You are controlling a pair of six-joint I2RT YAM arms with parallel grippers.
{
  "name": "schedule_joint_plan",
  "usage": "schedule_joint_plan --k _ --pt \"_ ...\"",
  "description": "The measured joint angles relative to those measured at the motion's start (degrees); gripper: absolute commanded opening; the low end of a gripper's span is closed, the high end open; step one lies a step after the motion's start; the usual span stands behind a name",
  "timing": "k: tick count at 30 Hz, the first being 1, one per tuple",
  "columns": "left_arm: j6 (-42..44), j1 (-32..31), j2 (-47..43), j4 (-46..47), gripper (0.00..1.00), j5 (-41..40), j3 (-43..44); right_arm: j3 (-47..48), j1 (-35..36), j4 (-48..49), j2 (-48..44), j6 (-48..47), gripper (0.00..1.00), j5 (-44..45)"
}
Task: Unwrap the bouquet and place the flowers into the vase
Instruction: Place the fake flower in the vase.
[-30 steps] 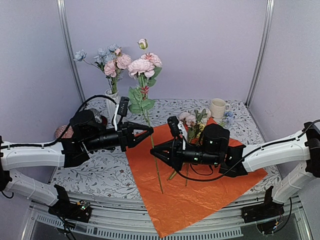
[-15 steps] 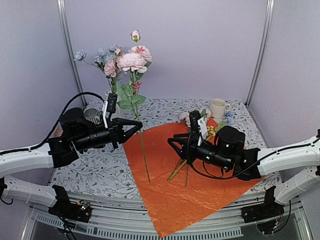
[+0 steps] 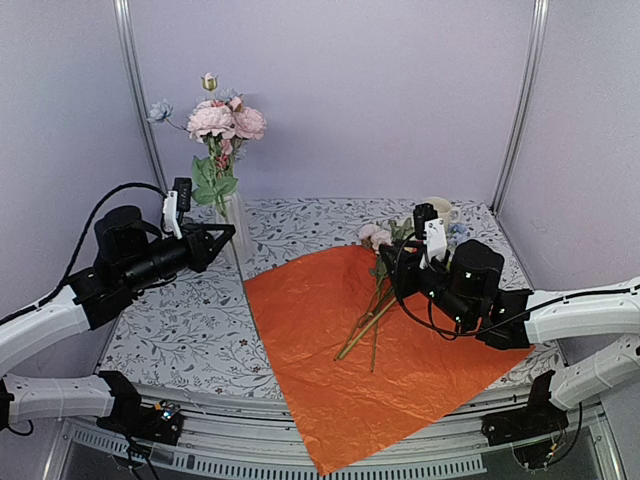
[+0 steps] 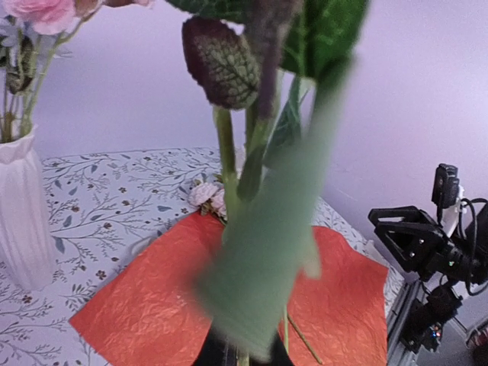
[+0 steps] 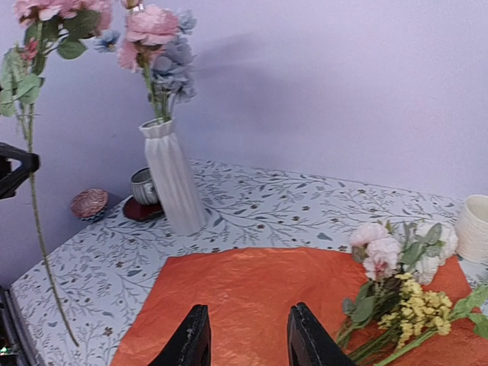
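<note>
My left gripper [image 3: 226,232] is shut on the thin green stem of a pink flower [image 3: 214,120] and holds it upright, right next to the white ribbed vase [image 3: 233,214]. In the left wrist view a blurred leaf [image 4: 267,244] hides the jaws. The vase [image 5: 174,183] holds pink and blue blooms [image 5: 162,47]; the held stem [image 5: 34,221] hangs in front of it. My right gripper [image 5: 249,309] is open and empty over the flat orange paper [image 3: 330,390]. More flowers [image 3: 384,243] lie on the paper at its far right, just ahead of that gripper [image 3: 392,268].
A cream mug [image 3: 437,213] stands at the back right. In the right wrist view a striped cup on a red saucer [image 5: 143,189] and a pinkish round dish [image 5: 89,203] sit left of the vase. The paper overhangs the table's near edge.
My left arm has carried the pink flower left and back, from over the paper to the vase. My right gripper has pulled back to the right and opened.
</note>
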Motion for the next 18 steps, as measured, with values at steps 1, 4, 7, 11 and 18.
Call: schedule_joint_plan --k 1,4,7,11,18 --pt "0.1 0.7 -0.4 -0.7 0.00 -0.5 0.0 -0.2 -1.5 0.0 0.0 0.0 0.38 0.0" --pt "0.6 2.1 -1.7 -2.7 0.00 -2.0 0.0 -1.5 -5.6 0.7 0.1 0.3 0.39 -0.9" --pt "1.6 2.6 -2.7 -3.8 0.00 -3.8 0.0 -3.1 -7.7 2.5 1.2 -0.3 0.39 -0.5" --pt "3.0 2.7 -3.6 -4.6 0.00 -6.6 0.0 -5.8 -7.9 6.7 3.6 -1.7 0.40 1.2" --pt "5.5 3.4 -4.0 -4.9 0.00 -11.8 0.0 -10.4 -8.0 11.0 5.5 -2.8 0.42 3.0"
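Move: The vase I'm taking my pink flower to stands some 22 cm ahead of my left hand and 8 cm to its left, its mouth about level with my grip. A striped cup sits about 17 cm left of the vase and slightly farther out. From my right hand, the loose flowers on the orange paper lie roughly 12 cm ahead, 4 cm right and 24 cm down, with the white mug 35 cm ahead, 22 cm right and 21 cm down. The vase is 21 cm ahead and 40 cm left of that hand. Keeping the pink flower pinched in my left hand, I carry it level about 5 cm left and a little forward, closing on the vase while turning some 15 degrees counter-clockwise and rolling slightly, left side up. My empty right hand, still open, first goes forward and right, then sinks about 7 cm towards the loose flowers, touching nothing. ##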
